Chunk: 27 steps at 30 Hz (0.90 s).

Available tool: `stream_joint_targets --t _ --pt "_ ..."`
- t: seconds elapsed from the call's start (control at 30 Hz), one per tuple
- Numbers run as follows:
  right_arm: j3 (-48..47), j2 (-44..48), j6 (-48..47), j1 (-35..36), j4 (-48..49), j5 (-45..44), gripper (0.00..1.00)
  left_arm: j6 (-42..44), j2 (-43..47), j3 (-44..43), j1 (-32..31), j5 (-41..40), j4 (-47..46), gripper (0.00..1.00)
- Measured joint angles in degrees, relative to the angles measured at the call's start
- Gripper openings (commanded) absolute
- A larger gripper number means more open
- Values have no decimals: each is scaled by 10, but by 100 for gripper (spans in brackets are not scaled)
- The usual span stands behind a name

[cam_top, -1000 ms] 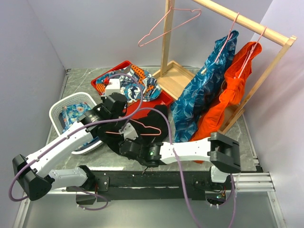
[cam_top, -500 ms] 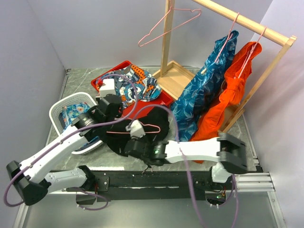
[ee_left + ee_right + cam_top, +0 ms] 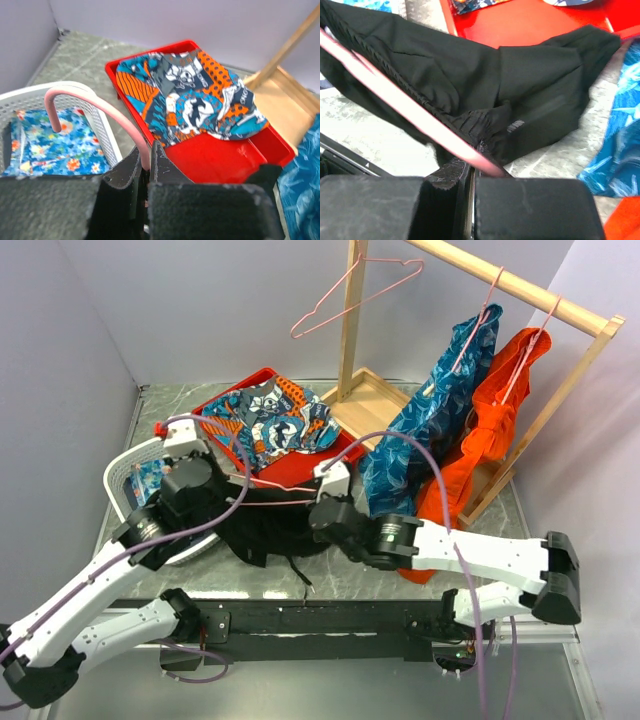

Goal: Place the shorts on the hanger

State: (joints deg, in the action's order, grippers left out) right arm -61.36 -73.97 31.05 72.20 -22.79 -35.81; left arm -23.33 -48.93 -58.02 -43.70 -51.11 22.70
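Observation:
The black shorts (image 3: 265, 530) hang bunched between the two arms, their lower part on the table by the near edge. A thin pink hanger (image 3: 270, 484) runs above them from one gripper to the other. My left gripper (image 3: 215, 472) is shut on the hanger just below its hook (image 3: 100, 107). My right gripper (image 3: 322, 502) is shut at the hanger's other end. In the right wrist view a puckered bit of the shorts' waistband (image 3: 485, 122) sits at the right gripper (image 3: 475, 167), and the hanger's bar (image 3: 395, 95) crosses just over the fingertips.
A red tray (image 3: 300, 465) with a blue-orange patterned garment (image 3: 270, 415) lies behind the shorts. A white basket (image 3: 125, 475) holding blue floral cloth stands at the left. At the right, a wooden rack (image 3: 560, 310) carries an empty pink hanger (image 3: 350, 290), a blue garment (image 3: 430, 430) and an orange garment (image 3: 480, 430).
The right gripper has shut and swung right along the hanger. The left gripper has drawn the hanger's hook end left and back. The shorts are now hanging bunched between the two.

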Motion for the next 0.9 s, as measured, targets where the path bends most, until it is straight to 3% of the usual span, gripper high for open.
stream_joint_targets --t 0.33,0.9 --pt "-22 61 -7 -39 -71 25 0 53 51 47 0 -34 -89 1" --pt "-220 41 -47 -52 -214 -10 0 114 86 67 -2 -42 -158 1"
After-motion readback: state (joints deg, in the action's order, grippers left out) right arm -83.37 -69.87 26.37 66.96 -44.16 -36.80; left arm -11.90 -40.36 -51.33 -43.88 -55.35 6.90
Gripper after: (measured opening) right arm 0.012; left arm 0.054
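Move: The right gripper, still pinching the shorts' waistband, has the hanger's right end almost at its fingertips, about 3 cm above and 1 cm ahead. From it the red tray's middle lies roughly 22 cm ahead, 9 cm left and 19 cm down. The left gripper holds the hanger by its neck; that right end lies some 18 cm to its right, 6 cm back and 8 cm lower, and the white basket about 16 cm left, 4 cm ahead and 27 cm below. Keep the right gripper shut on the waistband and draw it out to the right past the hanger's right end, then mostly upward, about 12 cm in all, easing slightly forward. Meanwhile hold the hanger's neck in the left gripper and lift it some 3 cm up and as much left, tipping the fingers up about 10 degrees. ##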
